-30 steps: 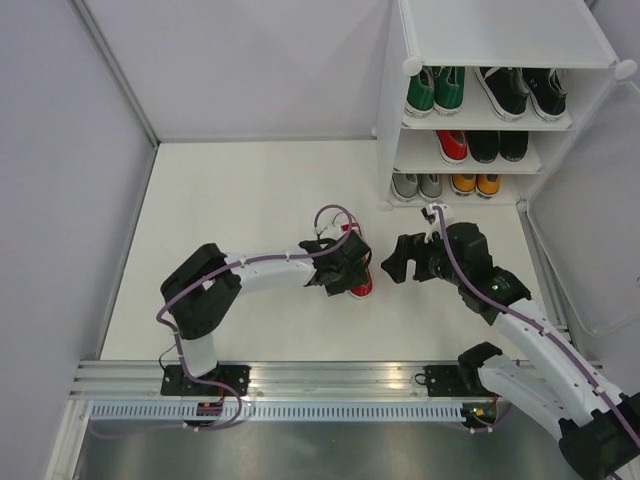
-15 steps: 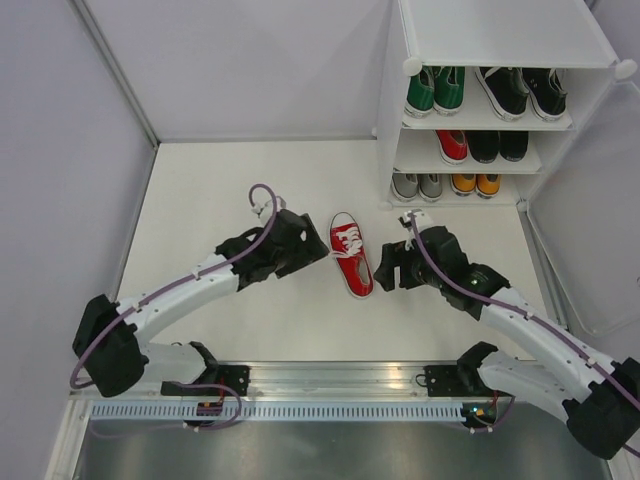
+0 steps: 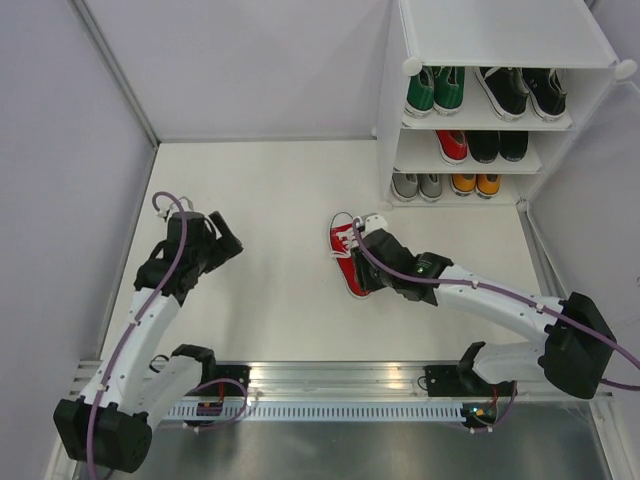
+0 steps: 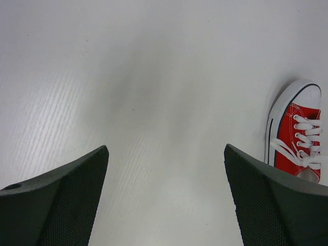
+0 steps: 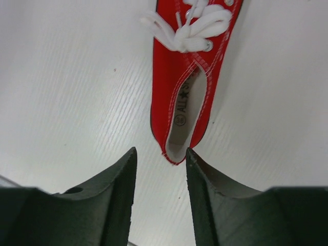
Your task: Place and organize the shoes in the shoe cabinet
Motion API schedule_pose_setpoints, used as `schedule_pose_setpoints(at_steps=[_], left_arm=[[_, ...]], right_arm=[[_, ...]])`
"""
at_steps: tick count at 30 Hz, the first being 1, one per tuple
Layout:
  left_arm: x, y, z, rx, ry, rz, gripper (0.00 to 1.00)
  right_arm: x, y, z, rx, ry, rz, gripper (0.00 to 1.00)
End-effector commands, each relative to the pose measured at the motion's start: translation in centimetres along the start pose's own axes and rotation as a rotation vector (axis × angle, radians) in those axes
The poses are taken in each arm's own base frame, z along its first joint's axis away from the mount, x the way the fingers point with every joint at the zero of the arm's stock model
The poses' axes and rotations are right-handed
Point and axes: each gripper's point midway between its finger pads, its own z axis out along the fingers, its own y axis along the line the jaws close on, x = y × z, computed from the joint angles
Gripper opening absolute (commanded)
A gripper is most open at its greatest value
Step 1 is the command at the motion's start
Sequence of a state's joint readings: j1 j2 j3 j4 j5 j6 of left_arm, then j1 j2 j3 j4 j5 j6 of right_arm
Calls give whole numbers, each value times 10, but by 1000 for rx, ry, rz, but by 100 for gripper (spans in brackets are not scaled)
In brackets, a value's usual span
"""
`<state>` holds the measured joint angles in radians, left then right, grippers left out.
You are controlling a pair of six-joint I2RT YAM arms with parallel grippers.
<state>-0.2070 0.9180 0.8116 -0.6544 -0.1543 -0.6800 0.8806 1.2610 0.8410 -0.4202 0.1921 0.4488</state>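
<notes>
One red shoe (image 3: 345, 243) (image 5: 180, 82) lies on the white floor, toe pointing away from the arms. My right gripper (image 3: 362, 270) (image 5: 161, 151) is still above its heel, jaws half closed but not yet around the heel tip, with a gap showing on the left side. My left gripper (image 3: 227, 243) (image 4: 166, 148) is wide open and empty over bare floor far to the left; the red shoe (image 4: 297, 133) shows at its right edge. The shoe cabinet (image 3: 500, 30) stands at the back right, holding green (image 3: 435, 90), black (image 3: 525, 92), red (image 3: 452, 145), grey (image 3: 417, 185) and orange (image 3: 475, 183) shoes.
Pale walls close the floor on the left (image 3: 60, 200) and at the back. A translucent panel (image 3: 590, 250) stands at the right, beside the cabinet. A metal rail (image 3: 330, 385) carrying both arm bases runs along the near edge.
My left gripper let go of the red shoe, opened wide and swung back far to the left. My right gripper moved left over the shoe's heel and its jaws narrowed.
</notes>
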Motion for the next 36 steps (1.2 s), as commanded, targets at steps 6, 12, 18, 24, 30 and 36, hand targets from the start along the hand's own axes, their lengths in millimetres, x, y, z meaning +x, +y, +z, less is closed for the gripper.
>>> schedule_pose_setpoints(at_steps=[6,12,18,24,30,36], left_arm=[[-4,25,-16,-19,-63,183,96],[-16,34,-19,-74,-115,196,98],[-27,25,-28,-49,-141,188,98],[-27,31,-20,-87,-139,205,98],[-23,38,-14,-111,-132,222,98],[-24,42,-15,-128,-148,220,98]], right_arm=[[-35,-26,10,214,-93,68,35],[-23,-38,37,233,-32,97,36],[-5,-40,63,218,32,105,35],[8,-30,79,166,90,103,35],[14,-33,83,141,113,123,34],[12,-59,70,217,89,122,6]])
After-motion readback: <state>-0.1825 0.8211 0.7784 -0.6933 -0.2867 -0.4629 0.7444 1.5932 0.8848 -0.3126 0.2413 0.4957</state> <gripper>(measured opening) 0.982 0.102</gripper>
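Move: The red shoe lies toe-outward below the right hand, its middle about 9 cm ahead, 2 cm left and 10 cm down, with the heel opening nearer. From the same hand, the grey shoes on the cabinet floor are some 30 cm ahead and 14 cm to the right, about 9 cm lower. From the left hand, the red shoe is roughly 29 cm right, 3 cm ahead and 14 cm below. The right hand reaches 5 cm forward, sinks 8 and pinches the red shoe's right collar wall; left withdraws. ##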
